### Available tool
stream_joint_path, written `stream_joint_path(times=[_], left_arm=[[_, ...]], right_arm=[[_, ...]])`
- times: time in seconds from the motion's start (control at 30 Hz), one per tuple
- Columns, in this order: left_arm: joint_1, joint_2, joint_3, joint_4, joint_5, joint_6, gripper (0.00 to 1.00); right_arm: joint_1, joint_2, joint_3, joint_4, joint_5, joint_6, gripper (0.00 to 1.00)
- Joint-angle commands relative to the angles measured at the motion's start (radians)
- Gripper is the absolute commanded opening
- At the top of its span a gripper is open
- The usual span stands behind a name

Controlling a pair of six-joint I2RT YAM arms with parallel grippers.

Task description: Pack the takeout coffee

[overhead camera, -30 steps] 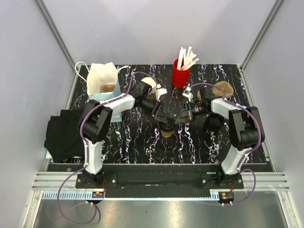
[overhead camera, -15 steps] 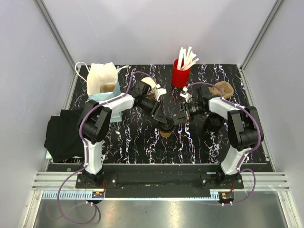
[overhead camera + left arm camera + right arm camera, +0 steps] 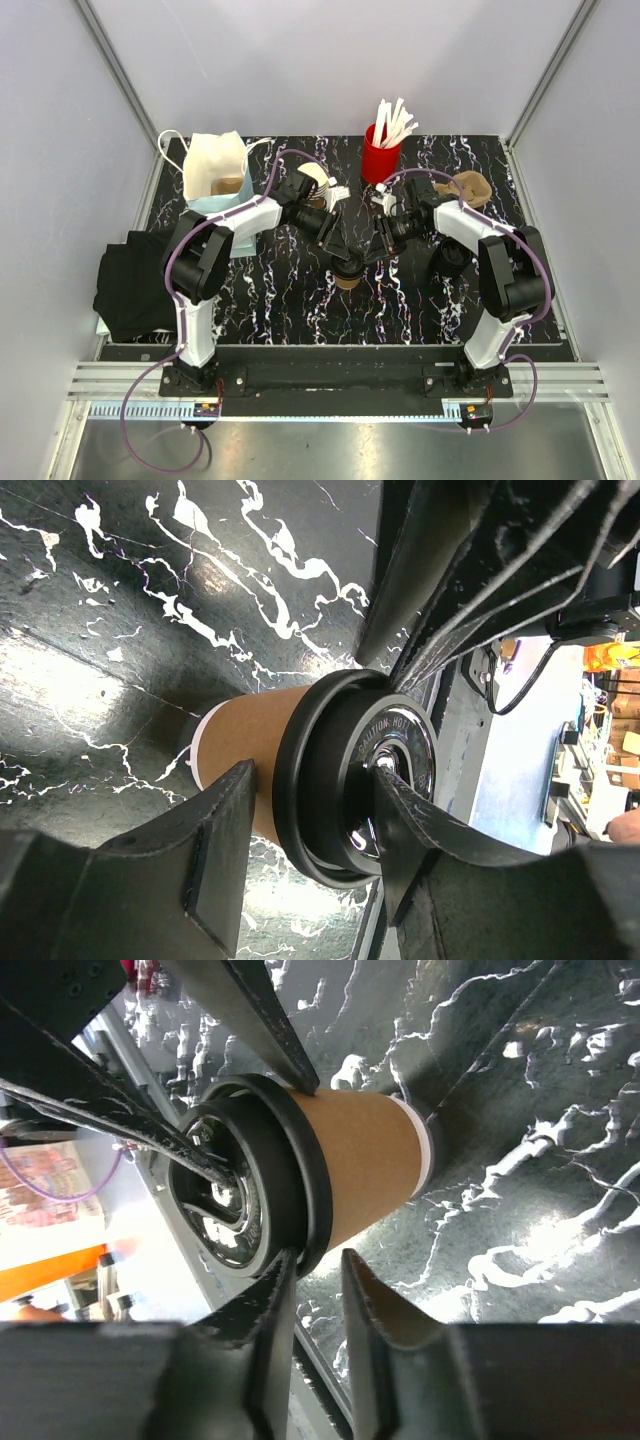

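Note:
The takeout coffee cup (image 3: 350,275), brown kraft paper with its black lid (image 3: 350,264) on, stands at the table's middle. In the left wrist view my left gripper (image 3: 310,815) is open around the lid (image 3: 330,760): one finger presses on the lid's top, the other stands beside the paper wall (image 3: 250,745) without touching it. In the right wrist view my right gripper (image 3: 318,1260) has only a narrow empty gap between its jaws. One fingertip touches the lid's rim (image 3: 300,1200), the other is beside the cup (image 3: 365,1155). From above, the left gripper (image 3: 340,255) and right gripper (image 3: 374,250) flank the cup.
A red cup of white sticks (image 3: 381,155) stands at the back. A white-and-blue bag (image 3: 215,172) sits at the back left, with stacked brown cups (image 3: 318,180) near it. A brown holder (image 3: 468,187) and black lids (image 3: 450,257) are on the right. A black cloth (image 3: 130,282) lies at the left edge.
My right gripper has stayed at the cup's lid. My left gripper has stayed at the lid.

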Motion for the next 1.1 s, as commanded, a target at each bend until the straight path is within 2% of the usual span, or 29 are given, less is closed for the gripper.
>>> stream_joint_path(times=[0.0, 0.17, 0.33, 0.47, 0.9, 1.07], left_arm=[[-0.016, 0.030, -0.018, -0.007, -0.180, 0.059, 0.49], [-0.013, 0.025, -0.037, 0.028, -0.180, 0.045, 0.49], [-0.006, 0.018, -0.049, 0.063, -0.183, -0.010, 0.48], [-0.003, 0.008, -0.058, 0.085, -0.195, -0.031, 0.48], [0.015, -0.015, -0.098, 0.184, -0.296, -0.177, 0.46], [0.018, -0.036, -0.122, 0.216, -0.295, -0.194, 0.46]], right_arm=[[0.038, -0.067, 0.047, 0.006, 0.090, -0.071, 0.37], [0.018, -0.127, 0.050, -0.035, 0.026, -0.112, 0.57], [0.016, -0.130, -0.016, -0.037, -0.049, -0.122, 0.68], [0.019, -0.129, -0.044, -0.023, -0.083, -0.132, 0.70], [0.041, -0.114, -0.065, 0.028, 0.000, -0.070, 0.68], [0.042, -0.112, -0.073, 0.049, 0.030, -0.060, 0.66]])
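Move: The coffee cup stands on the table with its black lid between my left fingers; the lid's middle is about 2 cm to the right of my left hand point and 1 cm back. From my right hand it lies some 4 cm left and 1 cm back, at fingertip height. The paper cup stack is about 16 cm ahead and 6 cm left of my left hand, the black lid stack about 16 cm right of my right hand and 1 cm ahead, both lower. I spread my nearly closed right fingers wide, freeing them from the lid's right edge. That hand hops up nearly 3 cm, then goes about 2 cm back and eases down again, the open fingers now straddling the lid's right side. My left hand keeps its hold on the lid and, late on, carries it about 2.5 cm forward, turning some 10 degrees counter-clockwise. ##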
